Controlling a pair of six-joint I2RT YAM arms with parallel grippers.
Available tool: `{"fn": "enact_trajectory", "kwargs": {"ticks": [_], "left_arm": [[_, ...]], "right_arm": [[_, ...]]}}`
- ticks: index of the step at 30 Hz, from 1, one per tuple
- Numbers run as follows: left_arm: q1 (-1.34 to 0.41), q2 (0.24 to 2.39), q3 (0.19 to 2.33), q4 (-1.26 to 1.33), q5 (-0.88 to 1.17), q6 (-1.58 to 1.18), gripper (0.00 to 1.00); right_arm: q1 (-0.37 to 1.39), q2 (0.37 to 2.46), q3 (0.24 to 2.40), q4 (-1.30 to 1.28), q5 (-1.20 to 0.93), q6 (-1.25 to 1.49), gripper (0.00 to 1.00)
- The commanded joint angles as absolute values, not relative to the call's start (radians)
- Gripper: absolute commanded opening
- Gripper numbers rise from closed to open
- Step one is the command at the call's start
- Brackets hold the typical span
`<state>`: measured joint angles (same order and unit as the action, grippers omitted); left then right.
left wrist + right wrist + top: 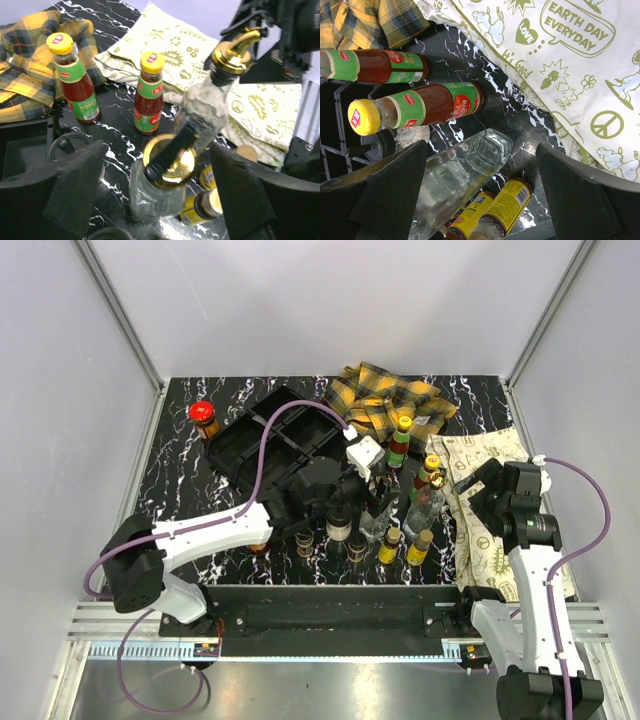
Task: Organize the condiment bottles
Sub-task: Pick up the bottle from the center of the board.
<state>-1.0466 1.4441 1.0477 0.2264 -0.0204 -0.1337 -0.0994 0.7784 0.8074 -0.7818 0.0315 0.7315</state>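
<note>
My left gripper [157, 192] hangs open over a clear glass bottle [165, 185] with a gold collar and black spout, one finger on each side with gaps. A second clear bottle [210, 105] with a gold spout stands just behind. Two yellow-capped sauce bottles [149, 92] [75, 75] stand further back, and small yellow-labelled jars [200, 210] are beside the bottle. My right gripper [487, 195] is open, empty and short of the clear bottle [465, 175]. From above, the bottles cluster mid-table [390, 530], and a red-lidded jar [203, 418] stands far left.
A black divided tray [262, 445] lies left of the cluster, under my left arm. A yellow plaid cloth [385, 395] is bunched at the back. A white printed cloth [490, 530] covers the right side under my right arm. Grey walls enclose the table.
</note>
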Motion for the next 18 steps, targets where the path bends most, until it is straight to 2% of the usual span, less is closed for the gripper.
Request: {"fn": "enact_trajectory", "kwargs": {"ticks": [1, 7, 8, 9, 11, 12, 15, 16, 18], "left_arm": [[-1.051, 1.465, 1.092, 0.336, -0.081, -0.153, 0.81], [-1.052, 1.479, 1.080, 0.350, -0.087, -0.169, 0.61], [-1.052, 1.479, 1.075, 0.353, -0.087, -0.172, 0.56], [-1.052, 1.479, 1.074, 0.353, -0.087, -0.173, 0.47], [-1.052, 1.479, 1.072, 0.351, -0.086, -0.176, 0.38], [-1.052, 1.477, 1.075, 0.347, -0.086, -0.179, 0.27], [-1.054, 1.471, 1.081, 0.337, -0.087, -0.189, 0.12], [-1.054, 1.468, 1.084, 0.334, -0.087, -0.186, 0.02], [-1.058, 1.462, 1.097, 0.330, -0.094, -0.178, 0.00]], "right_arm": [[-0.104, 0.755, 0.824, -0.741, 0.018, 0.747, 1.00], [-0.104, 0.756, 0.824, -0.739, 0.025, 0.750, 1.00], [-0.104, 0.755, 0.824, -0.741, 0.025, 0.750, 1.00], [-0.104, 0.752, 0.824, -0.741, 0.026, 0.750, 1.00], [-0.104, 0.749, 0.822, -0.744, 0.029, 0.752, 1.00], [-0.104, 0.747, 0.822, -0.742, 0.029, 0.750, 1.00], [-0.104, 0.741, 0.822, -0.744, 0.035, 0.755, 0.99], [-0.104, 0.741, 0.822, -0.745, 0.035, 0.756, 1.00], [-0.104, 0.738, 0.824, -0.747, 0.035, 0.756, 1.00]]}}
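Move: The glass bottle with the gold cap stands almost between the left hand's open fingers, its neck some 1 cm ahead and 1 cm to the right, its middle about 10 cm down. The second glass bottle stands 11 cm to the right and 2 cm ahead, the nearer sauce bottle 9 cm ahead and 10 cm right, a small yellow bottle 5 cm back and 4 cm right. From the right hand, the gold-capped bottle lies about 20 cm left, 1 cm back, its middle slightly lower. The left fingers, nearly wide open at first, close on the glass bottle's neck just under the gold cap and pinch it from both sides, stopping about four-tenths open. While they shut, the hand eases about 1 cm forward and slightly to the right onto the neck, its wrist nearly steady. ##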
